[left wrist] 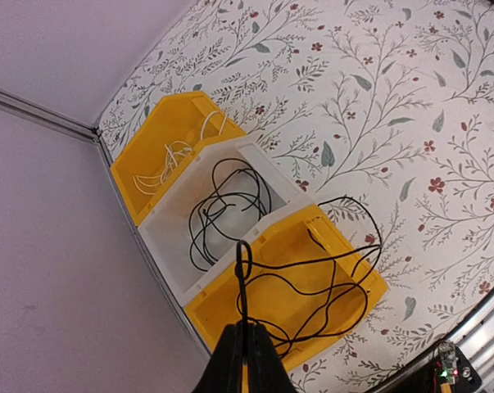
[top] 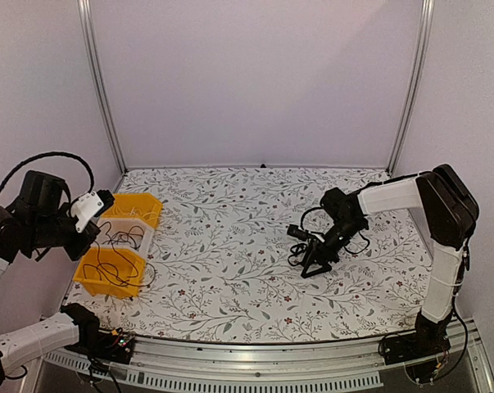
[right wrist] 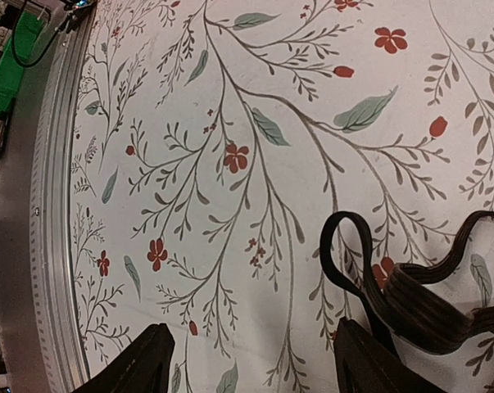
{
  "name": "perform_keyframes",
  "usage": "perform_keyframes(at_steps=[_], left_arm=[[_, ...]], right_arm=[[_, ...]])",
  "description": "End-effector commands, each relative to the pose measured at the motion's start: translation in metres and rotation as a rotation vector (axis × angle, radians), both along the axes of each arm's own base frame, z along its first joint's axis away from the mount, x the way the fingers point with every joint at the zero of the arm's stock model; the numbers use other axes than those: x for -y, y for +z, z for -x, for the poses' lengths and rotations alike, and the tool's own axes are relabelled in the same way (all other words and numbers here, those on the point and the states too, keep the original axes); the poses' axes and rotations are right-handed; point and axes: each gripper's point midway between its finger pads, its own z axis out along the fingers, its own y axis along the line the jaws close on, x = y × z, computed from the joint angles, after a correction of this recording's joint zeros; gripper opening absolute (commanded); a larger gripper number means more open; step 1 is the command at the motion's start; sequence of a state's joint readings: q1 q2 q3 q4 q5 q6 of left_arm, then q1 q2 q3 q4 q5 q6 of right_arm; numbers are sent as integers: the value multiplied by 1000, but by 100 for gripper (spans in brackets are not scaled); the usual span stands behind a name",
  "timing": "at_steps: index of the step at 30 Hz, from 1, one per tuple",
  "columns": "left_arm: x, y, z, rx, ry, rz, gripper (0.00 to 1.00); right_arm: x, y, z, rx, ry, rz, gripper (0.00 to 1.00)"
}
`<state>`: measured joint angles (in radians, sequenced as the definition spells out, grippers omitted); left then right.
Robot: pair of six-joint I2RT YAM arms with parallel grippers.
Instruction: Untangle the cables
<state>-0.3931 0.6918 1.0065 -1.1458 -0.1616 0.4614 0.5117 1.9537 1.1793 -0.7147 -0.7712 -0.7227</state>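
Observation:
My left gripper [left wrist: 248, 327] [top: 97, 228] is shut on a thin black cable [left wrist: 245, 278] and holds it up over the near yellow bin [left wrist: 267, 232]. The rest of that cable lies in loose loops in the bin and spills over its right rim. More black cable [left wrist: 222, 201] is coiled in the white bin [left wrist: 173, 237]. Across the table lies a bundle of black cables [top: 312, 239] [right wrist: 419, 303]. My right gripper [top: 314, 268] [right wrist: 253, 327] stands open low over the cloth. The bundle touches its right finger [right wrist: 361, 360], and nothing sits between the fingers.
Three bins stand in a row at the table's left edge: far yellow [top: 136, 206] with a white cable [left wrist: 169, 160], white [top: 132, 233], near yellow [top: 107, 274]. The metal front rail [right wrist: 25, 246] runs along the near edge. The floral cloth [top: 230, 246] covers the table.

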Motion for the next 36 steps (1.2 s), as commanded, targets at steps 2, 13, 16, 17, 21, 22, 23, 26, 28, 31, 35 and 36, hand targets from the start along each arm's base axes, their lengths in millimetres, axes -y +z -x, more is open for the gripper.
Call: perform_keyframes(at_steps=[2,13,16,17,21,22,23,26,28,31,35,36], left_arm=[[-13,36,-1,124,37,-30,0],[-48,23,3,78,113,-254,0],[-54,29,4,84,128,-289,0],[-53,38,3,105,128,-275,0],[-16,89,6,210,-5,-61,0],[-5,106,6,255,-43,11,0],[7,121,9,292,-92,79,0],[28,157,18,409,-196,217,0],[36,172,22,461,-238,270,0],[36,179,21,493,-237,279,0],[32,164,16,458,-216,237,0],[28,160,14,449,-193,214,0]], right_arm=[[-3,-7,2,-9,20,15,71],[-5,-9,3,-4,28,23,71],[-5,-9,4,-5,30,23,71],[-5,-9,4,-6,30,23,71],[-5,-12,5,-12,34,29,71],[-5,-13,5,-12,35,34,71],[-5,-13,5,-12,38,35,71],[-5,-15,5,-12,39,41,72],[-5,-15,5,-11,40,44,72],[-5,-16,6,-10,40,46,72],[-4,-18,6,-12,40,53,72],[-4,-18,6,-13,41,54,72]])
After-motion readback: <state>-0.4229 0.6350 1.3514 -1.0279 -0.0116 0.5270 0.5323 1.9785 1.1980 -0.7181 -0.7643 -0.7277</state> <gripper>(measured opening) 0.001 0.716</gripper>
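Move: The shut left gripper already holds the black cable, which hangs in loops into the near yellow bin. That bin's middle lies about 4 cm ahead, 4 cm to the left and 19 cm below. The white bin is roughly 18 cm ahead and 5 cm left; the far yellow bin about 31 cm ahead and 5 cm left, both equally low. From the right gripper the near yellow bin is some 57 cm left and about 3 cm back. Keep the black cable pinched and swing the left gripper about 5 cm left over the near yellow bin, with a small rise and dip. Then sweep back right and climb fast, away from the bins, to end some 17 cm higher and slightly back, fingers tilting up about 25 degrees, so the hanging cable is drawn up. ##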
